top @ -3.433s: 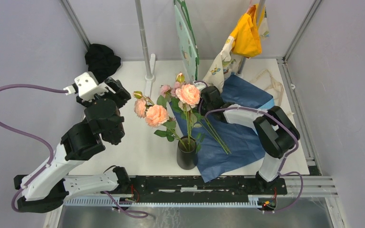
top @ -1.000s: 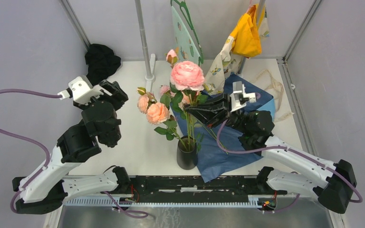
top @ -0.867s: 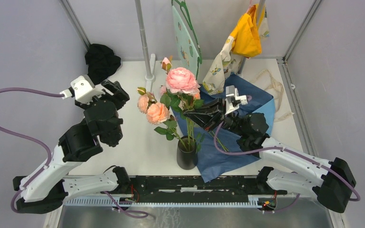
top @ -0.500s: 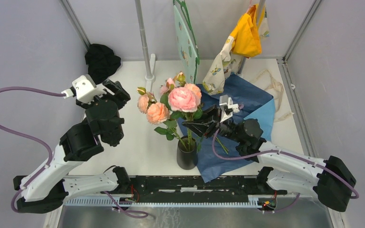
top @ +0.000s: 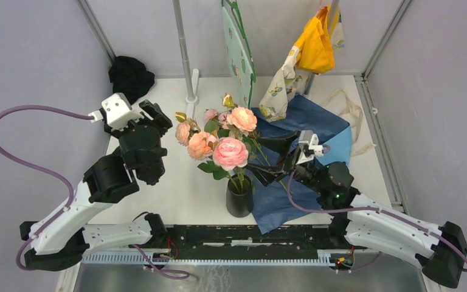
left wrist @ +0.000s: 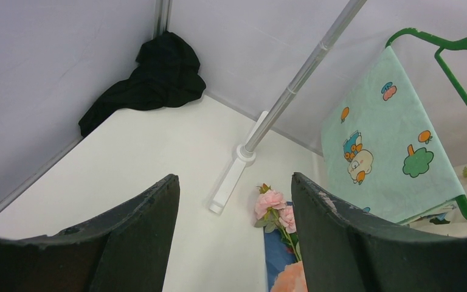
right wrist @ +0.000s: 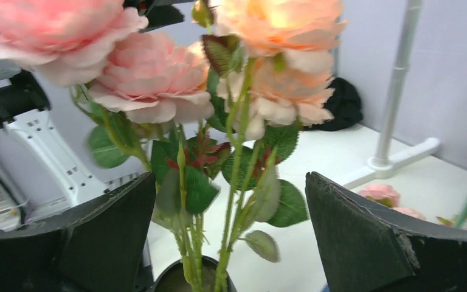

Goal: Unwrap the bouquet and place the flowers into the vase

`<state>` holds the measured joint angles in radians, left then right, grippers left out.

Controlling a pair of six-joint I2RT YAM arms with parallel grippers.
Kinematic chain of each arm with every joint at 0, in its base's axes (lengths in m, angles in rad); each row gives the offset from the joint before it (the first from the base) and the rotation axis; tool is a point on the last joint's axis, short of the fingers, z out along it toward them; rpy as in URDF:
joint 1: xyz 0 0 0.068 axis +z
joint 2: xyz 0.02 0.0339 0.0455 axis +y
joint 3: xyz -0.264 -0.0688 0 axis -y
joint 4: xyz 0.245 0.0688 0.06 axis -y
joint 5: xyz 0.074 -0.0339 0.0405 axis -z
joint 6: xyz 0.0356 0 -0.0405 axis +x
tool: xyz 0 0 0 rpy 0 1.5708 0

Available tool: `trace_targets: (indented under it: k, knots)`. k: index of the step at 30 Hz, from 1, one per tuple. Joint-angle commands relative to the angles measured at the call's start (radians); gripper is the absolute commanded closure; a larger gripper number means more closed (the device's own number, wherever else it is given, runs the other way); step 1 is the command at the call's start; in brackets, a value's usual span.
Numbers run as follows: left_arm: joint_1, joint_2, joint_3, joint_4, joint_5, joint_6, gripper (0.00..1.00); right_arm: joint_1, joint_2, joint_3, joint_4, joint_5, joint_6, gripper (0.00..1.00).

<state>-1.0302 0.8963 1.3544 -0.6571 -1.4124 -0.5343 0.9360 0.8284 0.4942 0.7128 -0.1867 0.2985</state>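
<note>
The black vase (top: 239, 198) stands near the table's front and holds several flowers, among them a big pink rose (top: 230, 152) and a peach one (top: 199, 145). My right gripper (top: 270, 157) is open just right of their stems, and the green stems (right wrist: 234, 201) run down between its jaws into the vase rim (right wrist: 188, 283) without touching the fingers (right wrist: 365, 234). More roses (top: 243, 118) lie on the bouquet's opened blue paper (top: 313, 118). My left gripper (top: 158, 118) hovers open and empty at the left, with two pink roses (left wrist: 272, 204) beyond its tips (left wrist: 232, 179).
A black cloth heap (top: 130, 76) sits in the back left corner. A pole on a white base (top: 190, 97) stands at the back. A pale green cloth on a hanger (top: 238, 48) and yellow fabric (top: 315, 45) hang behind the paper. A cream ribbon (top: 345, 100) lies at the right.
The right gripper carried the big pink rose down from above the bunch into the vase, then opened and let it go. The left arm shifted slightly right.
</note>
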Motion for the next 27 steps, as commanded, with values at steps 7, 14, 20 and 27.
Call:
trace_targets:
  k: [7, 14, 20, 27]
  knots:
    - [-0.006, 0.020, 0.026, 0.016, -0.043, -0.051, 0.26, 0.004, -0.207, 0.045, -0.514, 0.558, -0.081, 0.19]
    - [-0.005, 0.055, 0.043, 0.016, -0.040, -0.049, 0.26, 0.004, -0.129, -0.011, -0.660, 0.793, 0.006, 0.42]
    - [-0.006, 0.061, 0.042, 0.016, -0.040, -0.055, 0.26, -0.028, 0.185, 0.126, -0.697, 0.739, -0.006, 0.41]
    - [-0.006, 0.013, 0.023, 0.017, -0.059, -0.049, 0.26, -0.207, 0.564, 0.224, -0.571, 0.381, -0.012, 0.51]
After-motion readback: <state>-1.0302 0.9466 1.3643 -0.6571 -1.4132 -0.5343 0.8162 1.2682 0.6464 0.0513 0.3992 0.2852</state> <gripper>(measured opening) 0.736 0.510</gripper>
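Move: The loose flowers' stems lie on the blue wrap about 32 cm below the right hand, some 13 cm ahead and 9 cm to its right; their pink heads are roughly 26 cm ahead and 10 cm left, also down on the table. The vase stands about 5 cm back and 4 cm left, its middle 25 cm below, with its pink rose close by, 6 cm left, 2 cm back and 5 cm higher. From the left hand those stems are some 34 cm right, 5 cm ahead and 41 cm below. No new contact yet: the empty right hand leaves the flowers standing in the vase, sliding about 10 cm right, then swoops some 23 cm down and 12 cm forward towards the loose stems on the blue wrap. On the way the wrist swings clockwise and over, so that fingers pointing left and up end up pointing forward and down, and they narrow from wide open to about half. ##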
